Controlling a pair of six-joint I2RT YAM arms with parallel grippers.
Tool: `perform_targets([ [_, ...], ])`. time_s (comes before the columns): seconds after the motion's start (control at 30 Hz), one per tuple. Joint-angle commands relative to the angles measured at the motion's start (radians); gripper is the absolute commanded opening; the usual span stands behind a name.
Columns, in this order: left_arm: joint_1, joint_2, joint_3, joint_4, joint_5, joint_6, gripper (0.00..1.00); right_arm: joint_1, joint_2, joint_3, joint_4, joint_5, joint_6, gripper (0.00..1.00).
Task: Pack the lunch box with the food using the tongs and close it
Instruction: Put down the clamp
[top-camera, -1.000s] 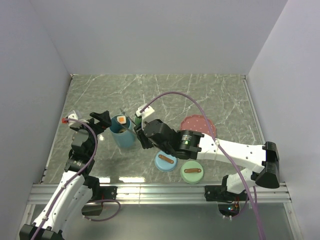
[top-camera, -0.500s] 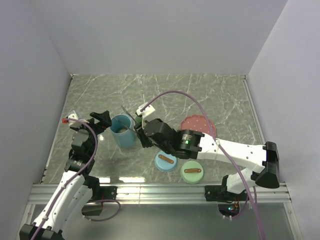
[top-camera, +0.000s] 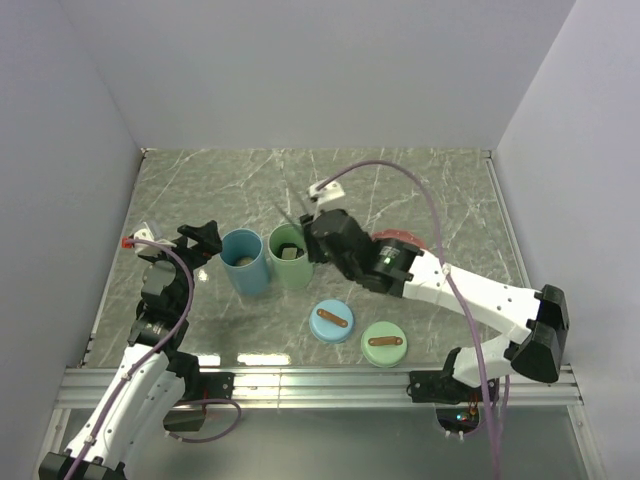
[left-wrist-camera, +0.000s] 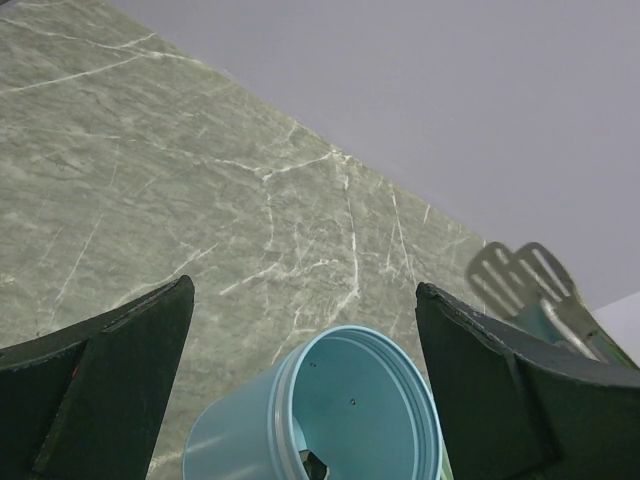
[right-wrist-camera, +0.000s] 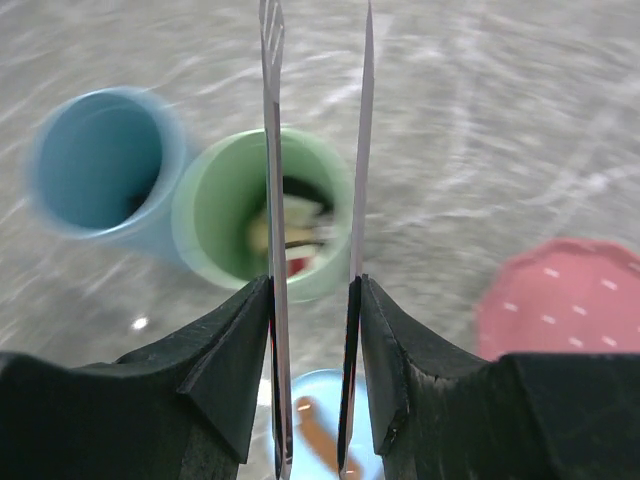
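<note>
The lunch box shows as two open round tubs, a blue tub (top-camera: 243, 262) and a green tub (top-camera: 290, 256), side by side. Food (right-wrist-camera: 290, 228) lies inside the green tub, and a dark piece of food (left-wrist-camera: 312, 464) sits at the bottom of the blue tub (left-wrist-camera: 330, 410). My right gripper (top-camera: 312, 228) is shut on the tongs (right-wrist-camera: 272, 150), whose two arms stand apart and hold nothing, over the green tub (right-wrist-camera: 262, 215). My left gripper (top-camera: 205, 240) is open just left of the blue tub, which lies ahead between its fingers (left-wrist-camera: 100, 390).
A blue lid (top-camera: 332, 321) and a green lid (top-camera: 383, 341) lie flat near the front. The pink dotted plate (right-wrist-camera: 565, 300) sits right of the tubs, mostly under my right arm in the top view. White walls close in the marble table (top-camera: 430, 190).
The orange-topped piece held over the blue tub a second ago is gone from the tongs. My right arm has swung right and back, uncovering the green tub. The left arm stayed put.
</note>
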Motion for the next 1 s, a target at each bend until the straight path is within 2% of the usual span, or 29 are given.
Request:
perform_targets([
  [0.0,0.006,0.002,0.011,0.038,-0.015,0.004,0.99,-0.106,-0.080,-0.045,0.044,0.009,0.028,0.47],
  [0.37,0.004,0.032,0.011,0.059,-0.008,0.005,0.99,-0.429,-0.270,-0.218,0.057,-0.022,0.063,0.47],
  [0.67,0.004,0.042,0.007,0.070,0.005,0.004,1.00,-0.732,-0.267,-0.312,0.034,-0.067,0.097,0.47],
  [0.97,0.004,0.039,0.005,0.068,0.005,0.002,1.00,-0.880,-0.258,-0.359,0.047,-0.139,0.102,0.47],
])
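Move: The right hand, holding the clamp, has the open table to the plate's right ahead of it: roughly 37 cm to the right, 14 cm ahead and 25 cm below. The pink plate lies about 22 cm to its right and 11 cm ahead. The green cup stands about 5 cm to its left and 6 cm ahead, and the blue lid 6 cm to its right, 4 cm back. For the left hand, that open table is some 60 cm to the right and 10 cm ahead. Still gripping the clamp between its fingers, the right hand swings away from the green cup, some 30 cm to the right and about 9 cm forward, crossing above the pink plate towards the open table on its right. The wrist turns clockwise by roughly 45 degrees along the way, and in the second half the hand also sinks about 6 cm; the grip's opening doesn't change. ##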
